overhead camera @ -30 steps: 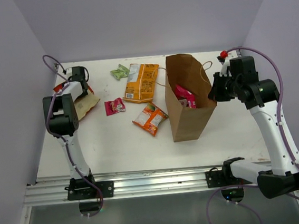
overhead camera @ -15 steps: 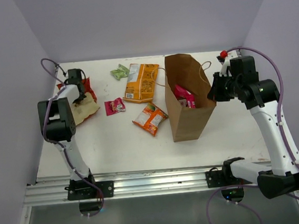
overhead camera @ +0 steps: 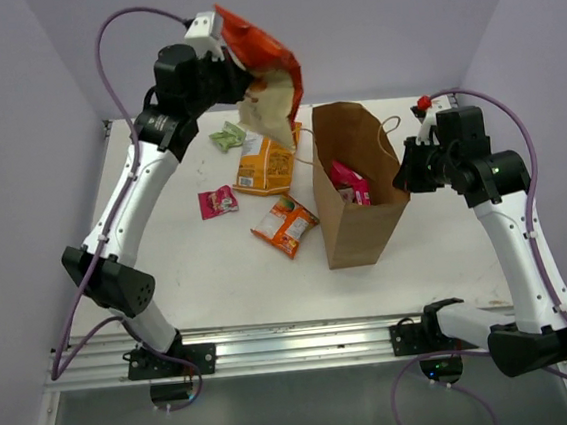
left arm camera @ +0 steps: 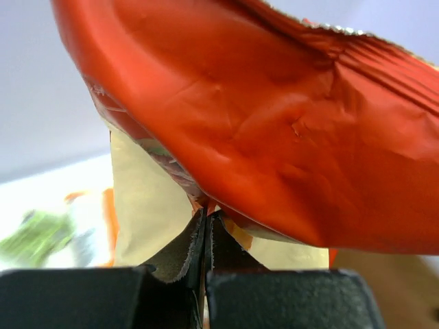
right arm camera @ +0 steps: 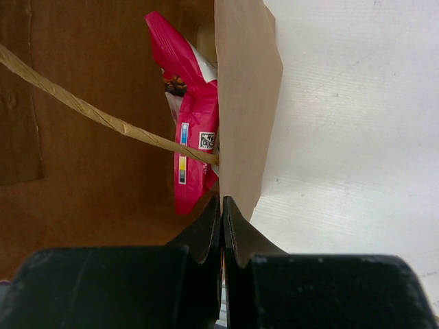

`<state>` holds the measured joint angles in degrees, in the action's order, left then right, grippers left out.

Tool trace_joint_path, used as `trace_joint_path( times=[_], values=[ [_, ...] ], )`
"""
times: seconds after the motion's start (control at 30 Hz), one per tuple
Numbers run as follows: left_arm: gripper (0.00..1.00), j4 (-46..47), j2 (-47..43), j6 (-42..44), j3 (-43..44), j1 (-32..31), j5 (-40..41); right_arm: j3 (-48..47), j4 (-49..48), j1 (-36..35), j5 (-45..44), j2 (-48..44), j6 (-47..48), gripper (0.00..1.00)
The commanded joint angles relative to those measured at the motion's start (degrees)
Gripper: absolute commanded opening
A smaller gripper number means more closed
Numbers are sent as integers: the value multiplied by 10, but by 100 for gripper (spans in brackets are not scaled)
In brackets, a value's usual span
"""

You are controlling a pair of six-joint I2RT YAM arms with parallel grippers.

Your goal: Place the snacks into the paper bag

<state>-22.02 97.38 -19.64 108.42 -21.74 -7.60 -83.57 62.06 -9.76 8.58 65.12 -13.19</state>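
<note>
My left gripper (overhead camera: pixel 237 74) is shut on the edge of a crinkly red and beige snack packet (overhead camera: pixel 269 78), held high above the table just left of the paper bag's mouth. In the left wrist view the packet (left arm camera: pixel 274 123) fills the frame above the closed jaws of that gripper (left arm camera: pixel 206 218). The brown paper bag (overhead camera: pixel 361 230) stands upright and open, with a magenta packet (overhead camera: pixel 349 183) inside. My right gripper (overhead camera: pixel 406 173) is shut on the bag's right rim (right arm camera: pixel 247 103), and the magenta packet (right arm camera: pixel 192 123) shows beside a handle loop.
On the table left of the bag lie a large orange bag (overhead camera: pixel 264 166), partly hidden by the lifted packet, a small orange packet (overhead camera: pixel 285 225), a small pink packet (overhead camera: pixel 218 201) and a green one (overhead camera: pixel 226 136). Walls close in on the left, back and right.
My left gripper closed on the red and beige packet at the table's far left, then lifted it up and right towards the bag. The right arm has not moved.
</note>
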Motion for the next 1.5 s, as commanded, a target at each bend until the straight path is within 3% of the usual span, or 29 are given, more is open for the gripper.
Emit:
trace_joint_path(
  times=[0.0,0.13,0.33,0.53,0.9,0.93,0.97,1.0,1.07,1.13,1.17,1.27,1.37,1.4,1.47],
  values=[
    [0,7,35,-47,127,-49,-85,-7,-25,-2,17,-6,7,0],
    [0,40,85,-63,273,-144,-92,-5,-24,-2,18,-10,5,0],
    [0,110,119,-117,276,-193,-161,2,-18,-2,11,-23,3,0],
    [0,121,115,-125,225,-225,-193,8,-13,-2,8,-31,1,0],
    [0,70,15,-50,23,-234,-126,30,-20,-1,17,-34,1,0],
    [13,66,13,-41,15,-234,-119,31,-23,-1,18,-34,2,0],
    [43,64,10,-34,21,-234,-97,31,-23,-2,21,-33,3,0],
    [56,52,9,-25,33,-234,-77,32,-24,-1,21,-33,3,0],
    [73,38,4,13,86,-235,7,33,-22,-2,22,-33,4,0],
    [76,0,7,56,128,-234,75,33,-24,-2,23,-33,4,0],
    [77,-26,4,66,157,-234,178,33,-24,-2,24,-33,4,0],
    [88,-32,-26,51,93,-221,350,32,-23,-2,24,-33,5,0],
    [93,-46,-44,-6,-17,-127,342,34,-26,-2,23,-36,5,0],
    [100,-43,-38,-7,-84,-78,325,35,-28,-2,24,-35,5,0],
    [100,-56,5,-14,-126,-41,318,34,-30,-2,27,-33,4,0]
  ],
)
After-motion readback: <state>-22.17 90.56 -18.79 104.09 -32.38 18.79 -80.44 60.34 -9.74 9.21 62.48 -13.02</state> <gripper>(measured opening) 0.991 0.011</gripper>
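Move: The left hand holds the red snack bag; the paper bag it goes to stands about 23 cm to its right and 13 cm back, its middle some 25 cm below and its mouth about 10 cm below. Roughly 39 cm beneath the left hand lie the large orange pouch, 1 cm ahead and 4 cm right, and the small orange packet, 16 cm back and 7 cm right. From the right hand, pinching its rim, the paper bag lies about 7 cm left, 8 cm ahead and 14 cm down. Swinging right some 22 cm and back 14 cm, the left hand arches up and over the paper bag's mouth while turning about 35 degrees clockwise, then dips some 16 cm and opens to let go of the red snack bag. Wide open, it rises and sweeps back left and forward to nearly where it began, turning counter-clockwise. The right hand keeps its pinch on the rim, almost still. ##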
